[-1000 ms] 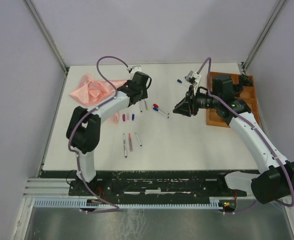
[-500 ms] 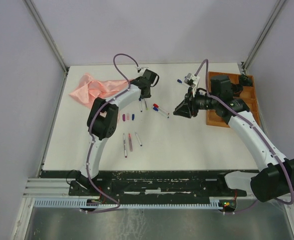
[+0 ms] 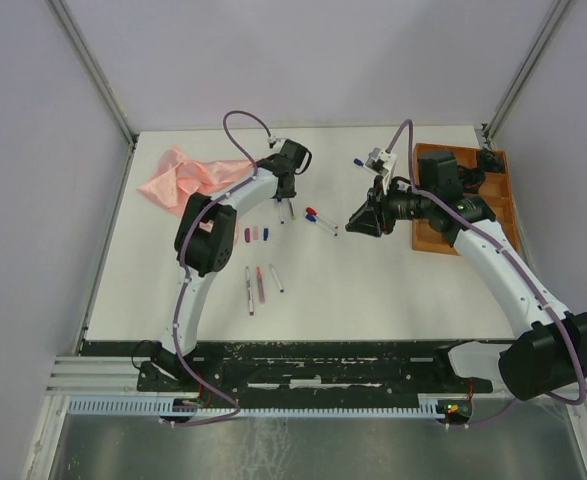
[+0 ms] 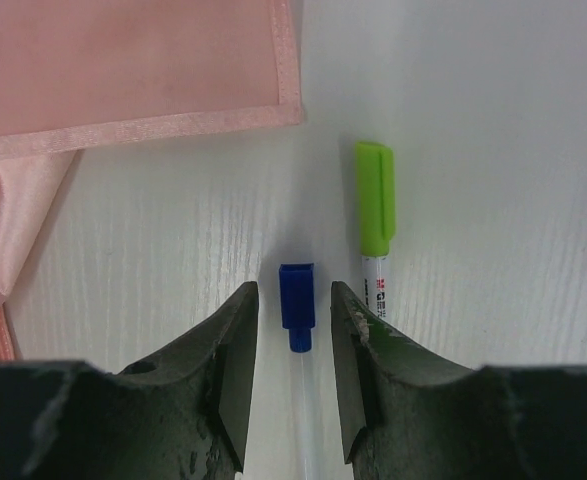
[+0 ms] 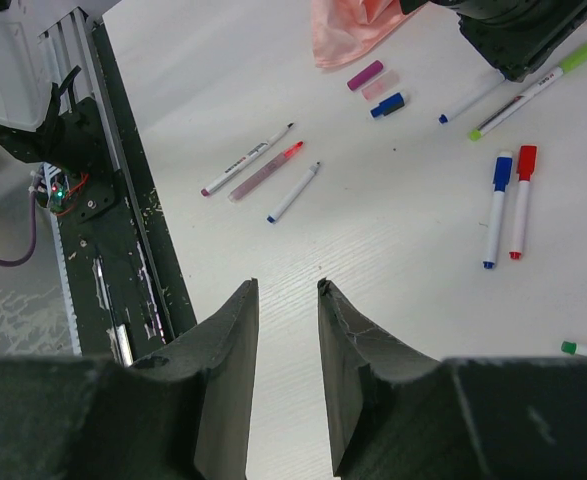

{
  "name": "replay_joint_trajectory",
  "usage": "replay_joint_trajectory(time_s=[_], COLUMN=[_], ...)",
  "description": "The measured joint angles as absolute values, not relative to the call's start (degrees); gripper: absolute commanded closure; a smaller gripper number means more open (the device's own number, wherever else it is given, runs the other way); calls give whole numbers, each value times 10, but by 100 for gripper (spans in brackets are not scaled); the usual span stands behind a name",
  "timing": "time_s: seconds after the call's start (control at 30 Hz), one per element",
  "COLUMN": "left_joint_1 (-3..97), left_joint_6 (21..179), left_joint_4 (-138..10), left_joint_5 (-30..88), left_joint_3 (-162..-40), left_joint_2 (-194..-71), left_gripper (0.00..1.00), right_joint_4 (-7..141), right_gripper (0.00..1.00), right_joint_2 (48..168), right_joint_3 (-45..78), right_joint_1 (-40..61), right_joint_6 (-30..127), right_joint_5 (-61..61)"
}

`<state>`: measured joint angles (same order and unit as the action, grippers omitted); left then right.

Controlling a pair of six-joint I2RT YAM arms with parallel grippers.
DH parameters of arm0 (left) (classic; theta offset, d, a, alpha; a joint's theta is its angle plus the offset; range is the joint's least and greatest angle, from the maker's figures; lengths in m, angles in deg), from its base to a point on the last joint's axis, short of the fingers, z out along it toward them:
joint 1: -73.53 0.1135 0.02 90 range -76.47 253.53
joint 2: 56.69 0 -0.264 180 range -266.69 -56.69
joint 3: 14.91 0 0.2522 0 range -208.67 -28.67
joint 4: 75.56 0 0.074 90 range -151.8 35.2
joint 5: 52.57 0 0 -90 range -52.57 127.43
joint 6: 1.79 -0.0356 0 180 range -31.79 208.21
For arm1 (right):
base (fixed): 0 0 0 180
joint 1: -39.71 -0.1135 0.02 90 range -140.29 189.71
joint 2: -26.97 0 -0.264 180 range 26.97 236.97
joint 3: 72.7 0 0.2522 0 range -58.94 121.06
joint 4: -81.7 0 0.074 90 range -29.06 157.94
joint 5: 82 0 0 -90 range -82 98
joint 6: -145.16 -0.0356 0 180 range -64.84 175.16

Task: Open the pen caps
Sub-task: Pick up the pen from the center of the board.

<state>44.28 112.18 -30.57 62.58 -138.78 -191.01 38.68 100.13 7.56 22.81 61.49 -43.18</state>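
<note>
My left gripper (image 4: 294,290) is open low over the table, its jaws straddling a white pen with a blue pen cap (image 4: 296,297); a gap shows on each side of the cap. Just right of it lies a pen with a green cap (image 4: 375,198). From above, the left gripper (image 3: 285,196) is over these pens. My right gripper (image 5: 287,285) hovers open and empty, near a blue-capped pen (image 5: 495,205) and a red-capped pen (image 5: 521,198). Three loose caps (image 5: 378,88) lie by the cloth. Three uncapped pens (image 5: 265,171) lie nearer the front edge.
A pink cloth (image 3: 188,175) lies at the back left, its hem close to the left gripper (image 4: 123,125). A wooden tray (image 3: 500,190) sits at the right edge under the right arm. Another pen (image 3: 358,161) lies near the back.
The left arm has folded, its elbow swinging right and slightly back, and its wrist has shifted slightly right over the pens. The right arm has hardly moved.
</note>
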Motion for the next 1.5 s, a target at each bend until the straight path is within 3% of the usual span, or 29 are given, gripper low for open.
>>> replay_joint_trajectory(time_s=[0.47,0.6,0.73,0.93,1.1,1.33,1.5], left_joint_1=[452,457,460,464,465,466,453], left_joint_6=[1122,1122,1123,1123,1123,1160,1235], left_joint_4=[-307,-308,-311,-316,-368,-574,-791], left_joint_5=[593,582,578,578,552,446,383], left_joint_3=[-1388,-1388,-1385,-1325,-1192,-903,-693], left_joint_2=[-1921,-1921,-1920,-1873,-1737,-1423,-1229], left_gripper=[68,78,95,97,97,97,97], right_joint_4=[386,385,385,403,453,619,798], right_gripper=[62,62,62,61,56,30,20], right_joint_2=[1002,1002,1002,1017,1025,1013,994], right_joint_3=[76,76,76,75,49,-28,-97], right_joint_1=[228,228,228,228,228,228,224], right_joint_6=[615,615,615,590,536,392,242], right_joint_5=[-432,-432,-433,-462,-499,-534,-533])
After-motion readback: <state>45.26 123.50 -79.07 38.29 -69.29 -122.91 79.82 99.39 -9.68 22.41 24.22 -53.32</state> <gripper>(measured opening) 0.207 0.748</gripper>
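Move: The blue cap of the pen sits between the left fingertips, some 2 cm lower; the pen's middle lies about 4 cm back towards the base and 2 cm down. At that same table height, the green pen's middle is some 3 cm to the right of the hand, level with it, and the blue-capped pen about 11 cm right and 11 cm back. From the right hand the pen's middle lies roughly 22 cm ahead, 16 cm left, 24 cm below. The left fingers close on the pen's blue cap after sinking a last centimetre or so, then lift it off the table by this end, rising about 20 cm while drawing back 17 cm. Meanwhile the wrist swings up from pointing steeply down to nearly level, aimed forward and right. The empty right hand shifts some 3 cm left, rolls its left side up and opens wider. ##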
